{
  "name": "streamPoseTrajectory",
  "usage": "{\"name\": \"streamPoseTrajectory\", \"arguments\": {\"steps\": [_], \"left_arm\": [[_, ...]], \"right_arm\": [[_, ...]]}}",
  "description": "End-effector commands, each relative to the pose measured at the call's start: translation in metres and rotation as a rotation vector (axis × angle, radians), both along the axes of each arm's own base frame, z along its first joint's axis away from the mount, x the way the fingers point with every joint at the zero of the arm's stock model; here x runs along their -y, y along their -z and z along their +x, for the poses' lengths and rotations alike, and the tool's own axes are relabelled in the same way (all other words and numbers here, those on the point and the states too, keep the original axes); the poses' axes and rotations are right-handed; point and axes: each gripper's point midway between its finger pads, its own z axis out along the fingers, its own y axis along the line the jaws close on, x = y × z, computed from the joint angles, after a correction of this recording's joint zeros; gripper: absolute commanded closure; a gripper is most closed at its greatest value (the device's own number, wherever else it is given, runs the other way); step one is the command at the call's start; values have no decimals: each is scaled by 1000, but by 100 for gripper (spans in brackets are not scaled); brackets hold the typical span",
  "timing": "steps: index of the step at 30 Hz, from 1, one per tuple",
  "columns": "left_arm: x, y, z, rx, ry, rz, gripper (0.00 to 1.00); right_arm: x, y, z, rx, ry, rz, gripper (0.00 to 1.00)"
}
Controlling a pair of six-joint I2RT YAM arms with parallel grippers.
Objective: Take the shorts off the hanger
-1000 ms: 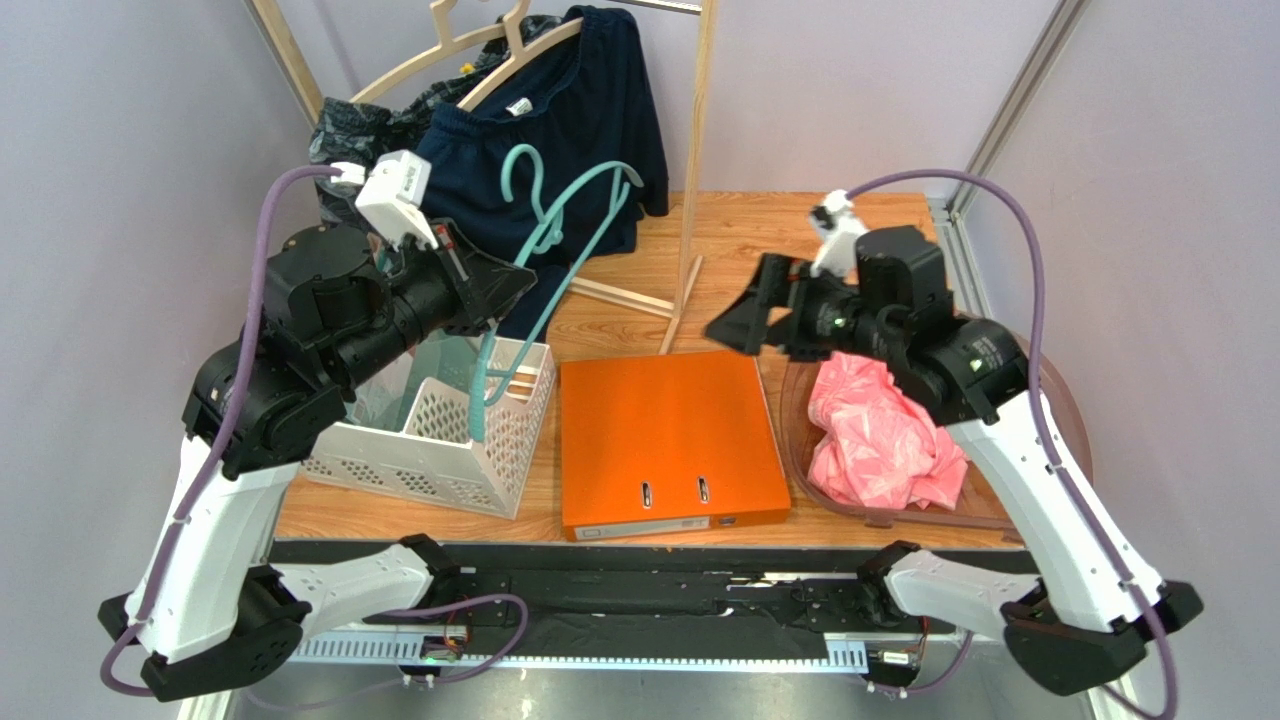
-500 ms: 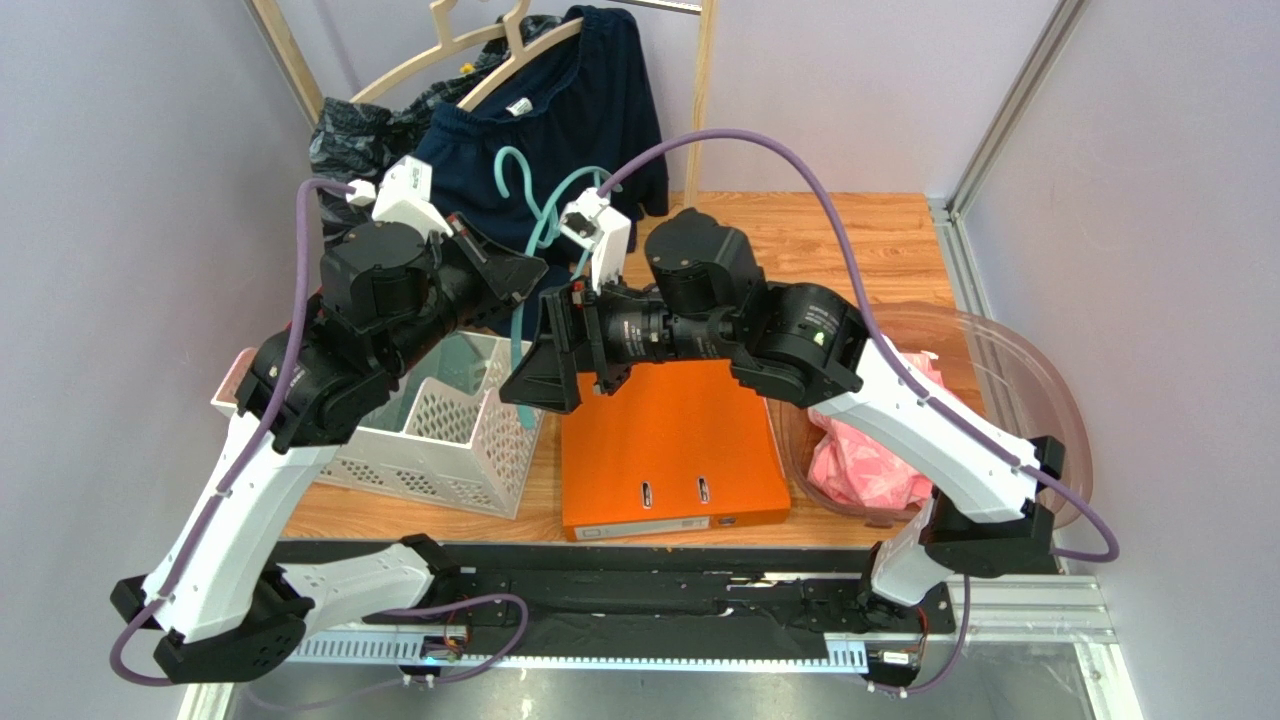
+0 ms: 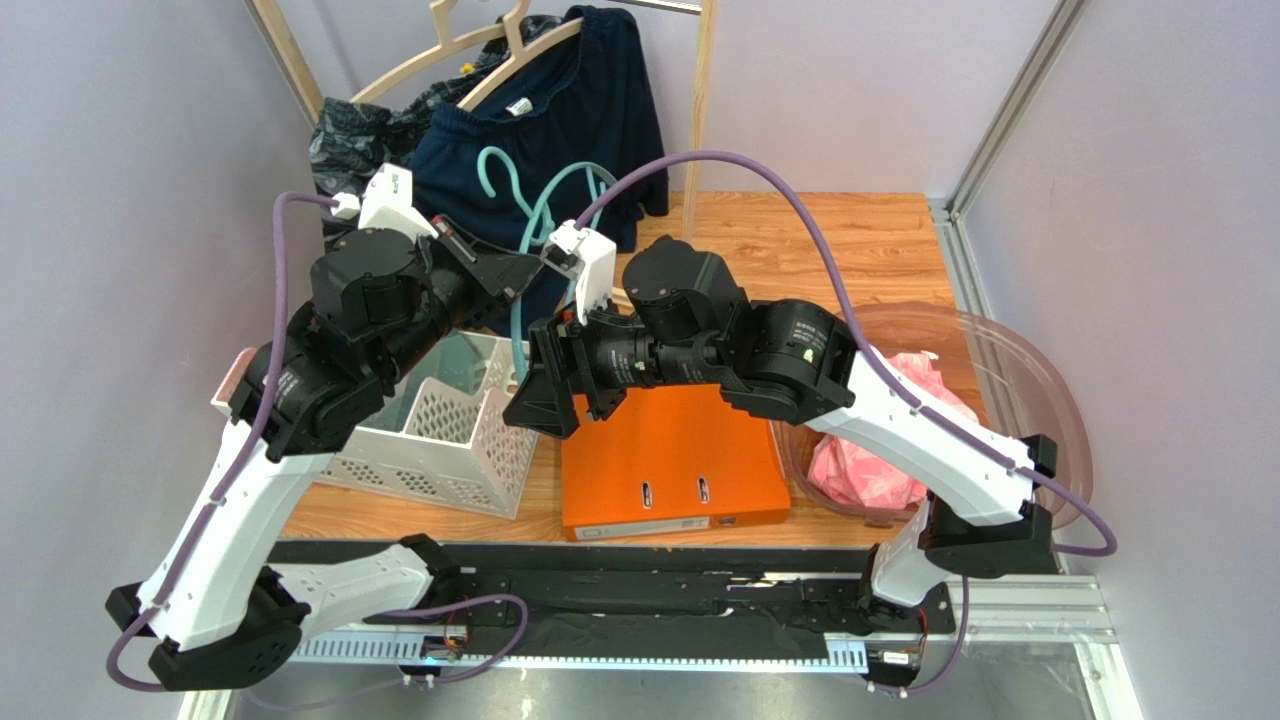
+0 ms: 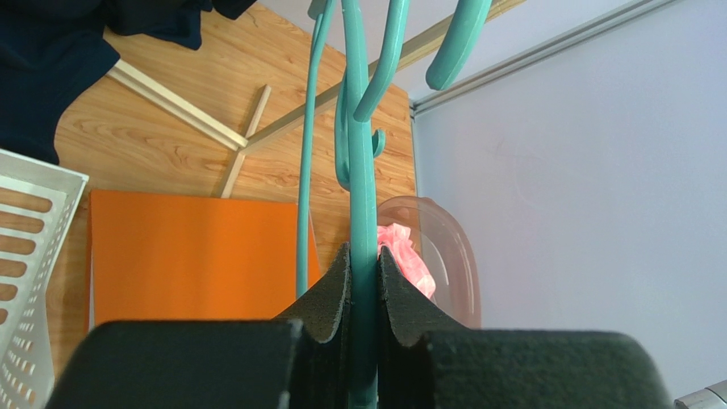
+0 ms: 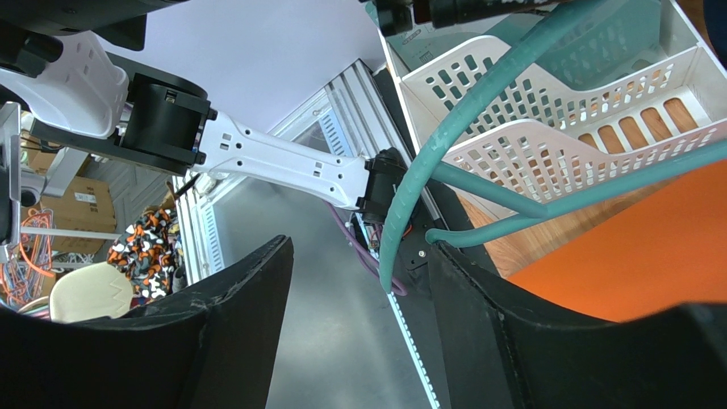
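Observation:
The pink shorts (image 3: 887, 447) lie crumpled in a clear bowl (image 3: 1026, 393) at the right, off the hanger; they also show in the left wrist view (image 4: 408, 254). The teal hanger (image 3: 559, 188) stands upright and bare over the white basket. My left gripper (image 3: 514, 282) is shut on the hanger's bar (image 4: 363, 187), fingertips (image 4: 339, 277) pressed on both sides. My right gripper (image 3: 541, 398) is open at the hanger's lower end. In the right wrist view the hanger's curved end (image 5: 410, 204) hangs between the spread fingers (image 5: 358, 256), touching neither.
A white perforated basket (image 3: 436, 435) sits at the left and an orange binder (image 3: 669, 450) in the middle. Dark navy shorts (image 3: 594, 105) hang on pale wooden hangers (image 3: 451, 60) at the back. A wooden rack post (image 3: 694, 135) stands behind.
My right arm has swung from over the bowl leftward across the binder to the hanger's lower end, open throughout. The left gripper held the hanger roughly in place. The shorts stay in the bowl.

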Motion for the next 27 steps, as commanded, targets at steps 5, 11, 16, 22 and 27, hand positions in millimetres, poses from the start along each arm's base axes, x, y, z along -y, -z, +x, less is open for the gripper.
{"name": "streamPoseTrajectory", "arguments": {"steps": [5,11,16,22,27], "left_arm": [[-4,-10,-3,13,-28,-86,100],[-2,-11,-4,17,-16,-93,100],[3,-7,-3,10,2,-93,100],[2,-11,-3,32,2,-85,100],[-1,-10,-3,36,-7,-78,100]], "right_arm": [[-5,-13,9,72,34,46,39],[-9,-16,7,75,17,68,47],[-14,-14,2,60,-14,77,53],[-15,-7,-1,45,-21,78,63],[-15,-6,0,43,-15,85,69]]}}
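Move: The teal hanger, already empty and held by the left hand, has its near end just at the right hand's open fingertips, about 2 cm to the left and 1 cm ahead, at about the same height. That end is some 14 cm back from the left hand, 2 cm to its left and 4 cm below. From the right hand, the white basket lies about 11 cm ahead, 22 cm left and 33 cm down, the orange binder 10 cm ahead, 16 cm right and 38 cm down. The hanger's near end is taken in between the right hand's fingers, which close to about half their starting gap while that hand eases some 1.5 cm to the left and, late on, sinks by about as much. The left hand keeps its pinch on the hanger and sinks about 1 cm with barely any turn. ##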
